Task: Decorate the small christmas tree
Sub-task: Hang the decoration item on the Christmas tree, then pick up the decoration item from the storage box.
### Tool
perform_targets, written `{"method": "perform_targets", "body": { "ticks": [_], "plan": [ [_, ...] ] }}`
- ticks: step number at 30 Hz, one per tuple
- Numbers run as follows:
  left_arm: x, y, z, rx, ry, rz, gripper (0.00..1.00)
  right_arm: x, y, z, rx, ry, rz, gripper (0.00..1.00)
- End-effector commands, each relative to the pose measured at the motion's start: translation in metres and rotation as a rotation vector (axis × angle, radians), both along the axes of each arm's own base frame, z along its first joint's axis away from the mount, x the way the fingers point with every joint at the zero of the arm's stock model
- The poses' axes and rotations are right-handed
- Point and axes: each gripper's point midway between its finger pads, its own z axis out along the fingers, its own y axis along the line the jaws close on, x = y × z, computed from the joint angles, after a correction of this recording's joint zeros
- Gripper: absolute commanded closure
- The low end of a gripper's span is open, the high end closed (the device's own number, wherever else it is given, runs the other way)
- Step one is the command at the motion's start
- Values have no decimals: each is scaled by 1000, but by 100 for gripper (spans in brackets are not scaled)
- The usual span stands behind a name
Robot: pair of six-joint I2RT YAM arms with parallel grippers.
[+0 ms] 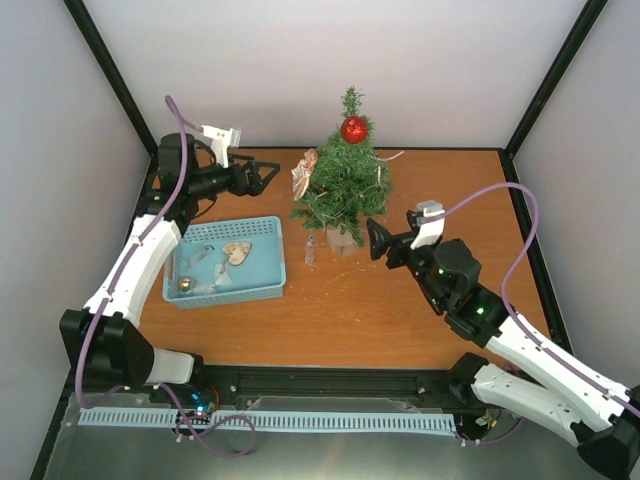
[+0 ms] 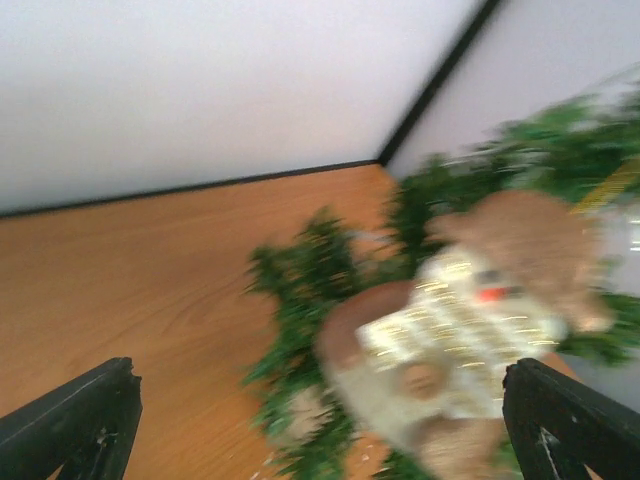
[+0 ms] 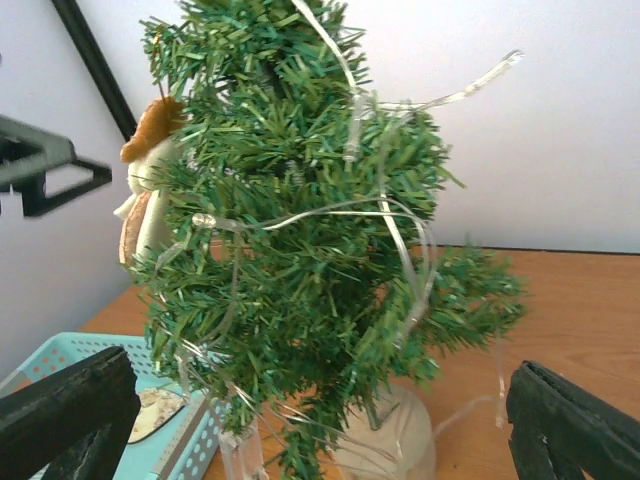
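The small christmas tree (image 1: 345, 190) stands upright at the back middle of the table on a pale round base (image 3: 390, 440). A red ball (image 1: 354, 129) hangs near its top. A clear light string (image 3: 400, 215) winds through the branches. A brown and white figure ornament (image 1: 303, 175) hangs on the tree's left side and looks blurred in the left wrist view (image 2: 460, 320). My left gripper (image 1: 268, 178) is open just left of that ornament, fingers wide apart (image 2: 318, 400) and holding nothing. My right gripper (image 1: 372, 240) is open and empty at the tree's lower right (image 3: 320, 400).
A blue basket (image 1: 230, 293) sits left of the tree with a pale heart-shaped ornament (image 1: 237, 252), a small gold ball (image 1: 185, 285) and a clear piece inside. A small clear box (image 1: 309, 250) stands beside the tree base. White walls with black posts enclose the table.
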Motion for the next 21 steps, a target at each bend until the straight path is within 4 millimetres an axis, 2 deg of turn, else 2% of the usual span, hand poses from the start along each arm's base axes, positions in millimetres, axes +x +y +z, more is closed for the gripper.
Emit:
{"method": "perform_targets", "body": {
  "ticks": [1, 2, 4, 7, 10, 16, 18, 21],
  "plan": [
    [27, 57, -63, 28, 195, 355, 0, -8, -23, -9, 12, 21, -74, 0],
    [29, 69, -79, 30, 242, 427, 0, -10, -24, -11, 7, 20, -71, 0],
    [25, 82, -108, 38, 315, 511, 9, -12, -23, -14, -7, 15, -54, 0],
    [16, 98, -137, 51, 372, 607, 26, -14, -19, -17, -33, 21, -25, 0],
    [8, 112, -161, 69, 414, 695, 35, -15, -15, -18, -57, 16, -1, 0],
    [-14, 127, -230, 118, 578, 794, 37, -16, -14, -13, -87, -16, 7, 0],
    [-19, 135, -243, 144, 602, 842, 38, -16, -14, -13, -94, -23, 9, 0],
    [-25, 143, -252, 155, 631, 892, 43, -16, -13, -13, -102, -27, 16, 0]
  ]
}}
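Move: The speckled heart ornament in the tray lies about 13 cm to the left of my left hand, level with it fore and aft, and some 33 cm below. A silvery scroll ornament sits about 8 cm farther left of the heart. The bear ornament already hangs on the tree roughly 10 cm to my left hand's right, 2 cm ahead and 4 cm below. From my right hand the heart is about 35 cm left, 12 cm ahead and 30 cm down. With the bear ornament already released, I drop my left hand quickly about 25 cm and sweep it some 12 cm left, away from the tree and down over the tray towards the heart. On the way I swing the fingers counter-clockwise and tip them steeply down, narrowing them from wide open to a little over half. My open right hand eases a couple of centimetres back, right and down, away from the tree. ##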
